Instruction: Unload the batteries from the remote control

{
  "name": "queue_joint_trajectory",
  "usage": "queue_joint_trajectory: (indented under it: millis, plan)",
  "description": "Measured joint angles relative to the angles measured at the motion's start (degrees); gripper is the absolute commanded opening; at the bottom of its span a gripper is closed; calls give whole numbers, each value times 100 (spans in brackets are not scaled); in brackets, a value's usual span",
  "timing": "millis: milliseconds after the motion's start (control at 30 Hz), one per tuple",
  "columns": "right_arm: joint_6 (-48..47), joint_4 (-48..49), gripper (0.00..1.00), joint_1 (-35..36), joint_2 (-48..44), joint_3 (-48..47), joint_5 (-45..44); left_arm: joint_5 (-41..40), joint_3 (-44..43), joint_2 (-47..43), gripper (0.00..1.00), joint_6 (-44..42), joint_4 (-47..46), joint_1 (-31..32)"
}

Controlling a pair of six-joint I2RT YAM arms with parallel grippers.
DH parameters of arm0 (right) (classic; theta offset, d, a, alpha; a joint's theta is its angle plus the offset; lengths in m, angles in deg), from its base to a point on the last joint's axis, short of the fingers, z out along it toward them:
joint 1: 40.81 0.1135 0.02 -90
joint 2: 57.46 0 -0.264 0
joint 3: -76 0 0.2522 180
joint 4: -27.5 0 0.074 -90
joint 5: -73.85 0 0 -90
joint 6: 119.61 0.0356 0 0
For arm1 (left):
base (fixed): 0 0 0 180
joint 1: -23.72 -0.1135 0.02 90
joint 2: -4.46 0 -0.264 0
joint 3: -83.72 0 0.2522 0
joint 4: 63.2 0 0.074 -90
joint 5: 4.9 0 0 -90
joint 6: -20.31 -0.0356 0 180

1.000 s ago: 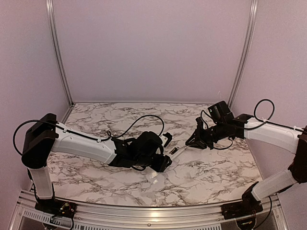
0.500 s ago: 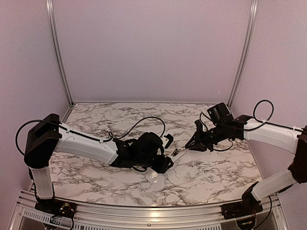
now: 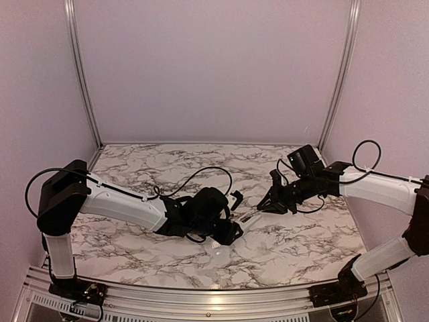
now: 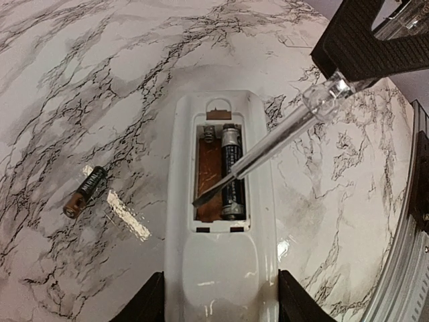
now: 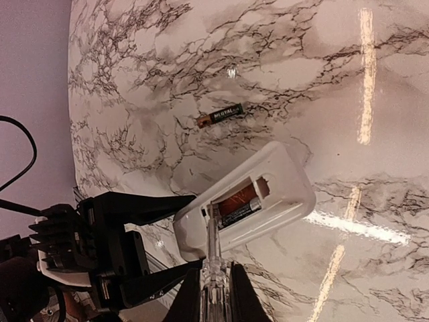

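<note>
The white remote control (image 4: pixel 221 268) lies back-up with its compartment open, and my left gripper (image 4: pixel 221 305) is shut on its near end, one finger on each side. One battery (image 4: pixel 231 171) sits in the right slot; the left slot shows bare reddish board. A second battery (image 4: pixel 85 192) lies loose on the marble to the left of the remote. My right gripper (image 5: pixel 216 298) is shut on a clear-handled screwdriver (image 5: pixel 214 261). The screwdriver's flat tip (image 4: pixel 199 200) rests inside the compartment by the near end of the battery. From the right wrist the remote (image 5: pixel 275 184) and loose battery (image 5: pixel 219 115) also show.
The marble table (image 3: pixel 295 245) spreads round both arms, with a metal rail (image 3: pixel 201 298) along its near edge. My left gripper (image 3: pixel 226 227) and right gripper (image 3: pixel 268 202) meet near the table's middle. A black cable (image 3: pixel 201 171) loops over the left arm.
My right gripper has shifted a little left and lower with the screwdriver, closer to the left gripper. The left wrist has turned slightly while holding the remote.
</note>
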Motion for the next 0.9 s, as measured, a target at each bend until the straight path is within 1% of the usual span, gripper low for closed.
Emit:
queue_joint_trajectory:
  millis: [367,533,700,900]
  plan:
    - [-15,-166,0,42,59,-22,-48,2,0,4,0,35,-24,-4]
    - [-105,-437,0,48,55,-297,-138,-114,81,-13,0,-129,-44,-4]
    - [-284,-695,0,48,-9,-708,-179,-426,481,-240,0,-557,-4,-4]
    - [-638,-938,0,48,-138,-1058,-181,-898,1126,-907,0,-1368,20,-4]
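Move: The battery still in the remote control lies about 2 cm ahead of the right hand, 4 cm to its left and 6 cm below it; a clear pry tool reaches down from that hand, its tip in the empty slot and its shaft over this battery. From the left hand, which holds the remote, the same battery is some 4 cm ahead, 5 cm right and 1 cm lower. The loose battery on the table lies roughly 13 cm ahead of the right hand, 14 cm left and 13 cm down. The remote, still gripped at its end, is drawn away to the left by about 6 cm in the left hand after that hand has first held still, turning some 15 degrees as it goes. The right hand eases down and back by half a centimetre with the tool in the compartment, then lifts about 6 cm, so the tip comes free; both grips stay as they are. ##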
